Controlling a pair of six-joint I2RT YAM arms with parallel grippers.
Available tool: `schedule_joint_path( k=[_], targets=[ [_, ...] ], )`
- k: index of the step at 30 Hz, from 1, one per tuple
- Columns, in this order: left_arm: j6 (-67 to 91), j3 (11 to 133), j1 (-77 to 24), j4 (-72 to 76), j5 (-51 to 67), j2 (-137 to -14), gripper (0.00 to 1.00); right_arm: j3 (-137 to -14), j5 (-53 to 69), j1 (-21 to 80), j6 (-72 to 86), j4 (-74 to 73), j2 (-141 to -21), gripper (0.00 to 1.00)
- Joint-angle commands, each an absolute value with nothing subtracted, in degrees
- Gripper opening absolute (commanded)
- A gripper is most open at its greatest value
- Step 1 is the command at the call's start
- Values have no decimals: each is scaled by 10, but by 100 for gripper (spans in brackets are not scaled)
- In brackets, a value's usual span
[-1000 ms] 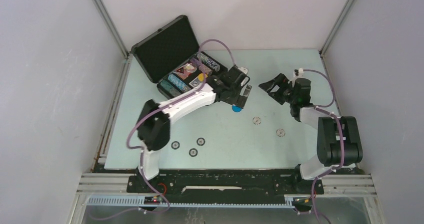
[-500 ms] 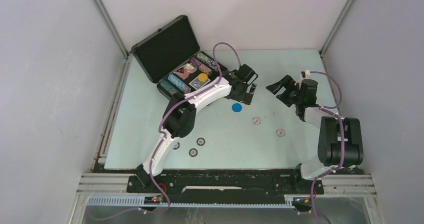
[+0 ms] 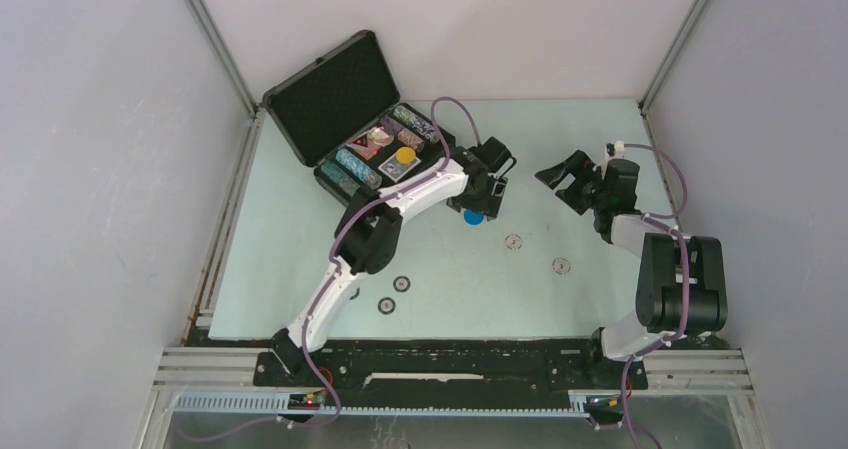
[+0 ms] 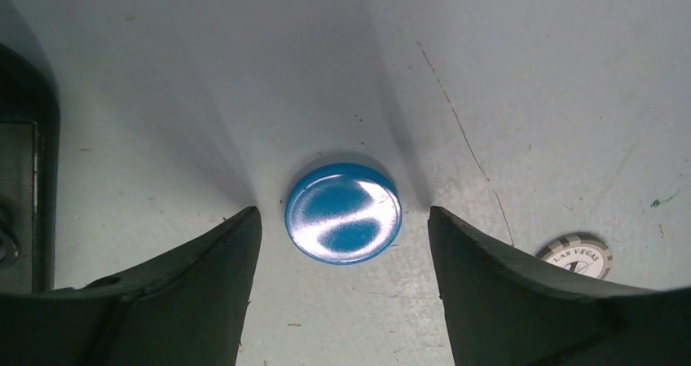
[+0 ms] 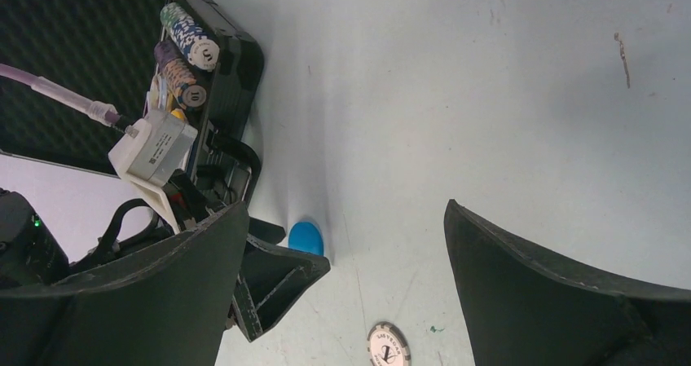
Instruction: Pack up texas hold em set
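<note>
The set's black case [image 3: 330, 94] stands open at the back left, with patterned chip rows [image 3: 352, 166] and a yellow-orange disc [image 3: 405, 155] in its base. A blue disc [image 3: 473, 216] lies flat on the table in front of it. My left gripper [image 3: 484, 205] is low over that disc. In the left wrist view the blue disc [image 4: 343, 213] sits between the open fingers of the left gripper [image 4: 342, 219], touching neither. My right gripper [image 3: 563, 180] hangs open and empty to the right. The right wrist view shows this gripper [image 5: 346, 209] facing the blue disc [image 5: 306, 237].
Two grey chips [image 3: 514, 241] [image 3: 561, 265] lie right of centre; one grey chip [image 4: 578, 256] shows by my left gripper's right finger. Dark chips [image 3: 402, 283] [image 3: 386, 305] lie near the front left, one more half under the left arm [image 3: 351, 291]. Grey walls enclose the table.
My left gripper moved slightly toward the front right, then came down around the blue disc, and its jaws have narrowed a little. The right gripper drifted slightly to the right.
</note>
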State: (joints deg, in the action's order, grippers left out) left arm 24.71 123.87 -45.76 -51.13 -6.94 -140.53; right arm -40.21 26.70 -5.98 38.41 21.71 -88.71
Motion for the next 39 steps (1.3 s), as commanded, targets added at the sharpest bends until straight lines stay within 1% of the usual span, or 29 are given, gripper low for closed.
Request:
schedule_joint_path(
  k=[1, 9, 14, 21, 28, 31, 36, 39],
  targets=[
    [257, 1282, -462, -527, -86, -1413, 79, -402, 272, -62, 384, 236, -870, 100],
    [255, 1302, -467, -548, -109, -1424, 67, -402, 272, -62, 385, 236, -870, 100],
    [250, 1315, -468, -557, -112, -1430, 62, -402, 272, -62, 385, 236, -872, 100],
    [231, 1308, -467, -557, -125, -1410, 43, -402, 273, -62, 385, 237, -873, 100],
    [204, 1272, -448, -546, -133, -1325, 42, -402, 274, -62, 385, 240, -876, 100],
    [206, 1251, -421, -542, -121, -1284, 42, -402, 274, -62, 385, 241, -876, 100],
    [207, 1181, -369, -517, -125, -1201, 43, -402, 277, -62, 387, 243, -879, 100],
    [208, 1155, -328, -514, -120, -1181, 44, -402, 278, -62, 389, 246, -880, 100]
  ],
)
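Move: The blue button lies right between my open left fingertips, about 1 cm below the point midway between them. The open case is ahead and to the left: its handle some 7 cm ahead and 11 cm left, the yellow button on its card deck about 13 cm ahead, 15 cm left and a few centimetres higher. A white chip lies about 6 cm back and 9 cm right. From my right hand the blue button is roughly level, some 15 cm left and 9 cm down. I keep my left hand low over the blue button and close its fingers until they pinch the rim from both sides, the grip effort rising as they meet it. Then I lift about 12 cm, gathering speed and swinging some 8 cm left and 4 cm forward towards the case, fingertips tipping outward roughly 10 degrees. ##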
